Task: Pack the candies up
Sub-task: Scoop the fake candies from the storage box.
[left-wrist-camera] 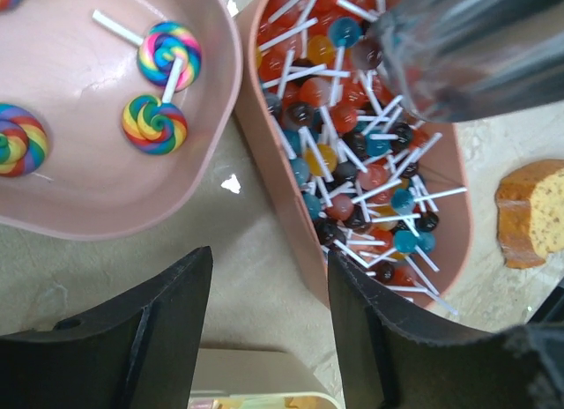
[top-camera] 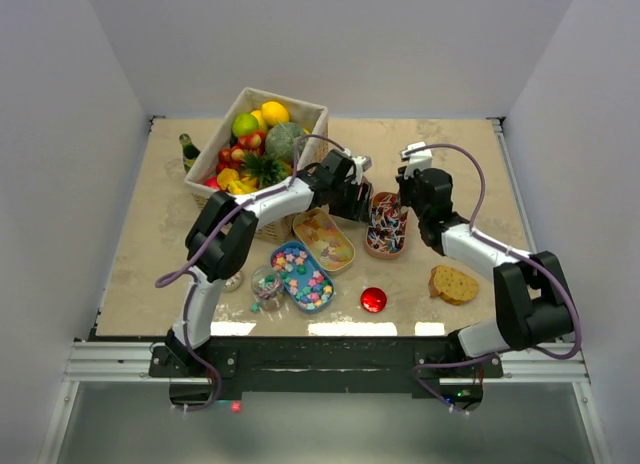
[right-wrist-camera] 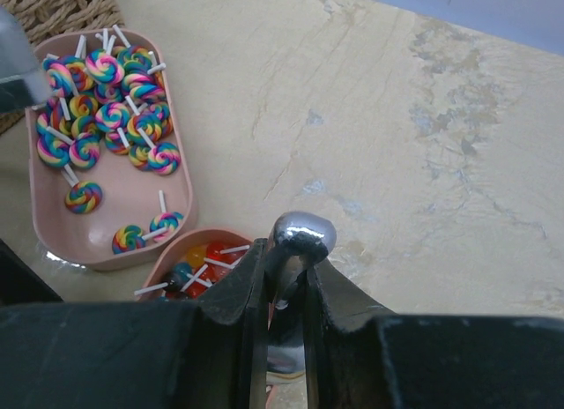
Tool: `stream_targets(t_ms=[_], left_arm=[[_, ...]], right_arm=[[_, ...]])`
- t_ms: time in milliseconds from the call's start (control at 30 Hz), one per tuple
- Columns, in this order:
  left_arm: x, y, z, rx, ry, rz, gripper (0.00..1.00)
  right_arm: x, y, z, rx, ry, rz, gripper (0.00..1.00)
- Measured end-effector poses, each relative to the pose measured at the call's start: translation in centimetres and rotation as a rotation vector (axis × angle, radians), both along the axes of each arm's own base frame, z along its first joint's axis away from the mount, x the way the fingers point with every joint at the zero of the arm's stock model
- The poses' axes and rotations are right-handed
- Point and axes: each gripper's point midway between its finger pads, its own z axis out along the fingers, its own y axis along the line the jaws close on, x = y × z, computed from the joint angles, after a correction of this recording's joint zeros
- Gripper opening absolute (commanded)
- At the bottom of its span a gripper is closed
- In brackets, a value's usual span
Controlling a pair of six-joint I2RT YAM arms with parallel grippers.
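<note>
Candies lie in four trays. Round lollipops [left-wrist-camera: 352, 136] fill a pink tray [left-wrist-camera: 291, 224], which also shows in the top view [top-camera: 386, 246]. Rainbow swirl lollipops [right-wrist-camera: 97, 109] lie in a second pink tray [right-wrist-camera: 181, 215]. Pastel pieces [top-camera: 303, 274] fill a blue tray. My left gripper [left-wrist-camera: 269, 268] hangs open over the bare table between the two pink trays, with nothing between its fingers. My right gripper [right-wrist-camera: 289, 255] is shut on the handle of a metal spoon [right-wrist-camera: 302, 233] above the round-lollipop tray. The spoon's shiny blurred end [left-wrist-camera: 476, 48] hovers over those lollipops.
A wicker basket [top-camera: 305, 109] of toy fruit stands at the back left, with a green bottle [top-camera: 187, 149] beside it. A small glass jar [top-camera: 265, 282] sits left of the blue tray. A red round thing [top-camera: 373, 300] and a bread slice [top-camera: 454, 284] lie near the front.
</note>
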Motion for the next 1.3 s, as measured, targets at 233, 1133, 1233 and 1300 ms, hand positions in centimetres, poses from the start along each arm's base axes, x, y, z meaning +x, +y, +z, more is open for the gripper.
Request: stream_targets(t_ms=[233,1133,1233,1300], left_arm=[[-0.1,-0.2,-1.0,0.0,0.039,0.025,0.57],[-0.6,-1.2,-0.5,-0.039,0.074,0.011,0.29],[-0.7,-1.2,-0.5,-0.04,0.076,0.008,0.26],[-0.8,-1.3,-0.5,-0.041,0.077,0.005,0.23]], right_arm=[[-0.6,0.8,-0.3,0.049,0.055,0.033,0.0],[-4.4,2.8,-3.2,0.324,0.251,0.007,0.0],[-4.4,2.7,-3.4,0.353,0.253,-0.01,0.0],[-4.5,2.6,-3.5,0.371,0.251,-0.021,0.0]])
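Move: The brown lollipop box's middle lies about 10 cm back, 4 cm left and 11 cm below the right hand, which already holds the scoop. From the left hand, poised at the box's left wall, the middle is some 6 cm right, level with it and 2 cm lower; the pink candy box is 9 cm ahead and 3 cm left, the yellow candy box 5 cm back and 10 cm left. Right hand draws its scoop back and down some 6 cm onto lollipops; left fingers half close at rim. ##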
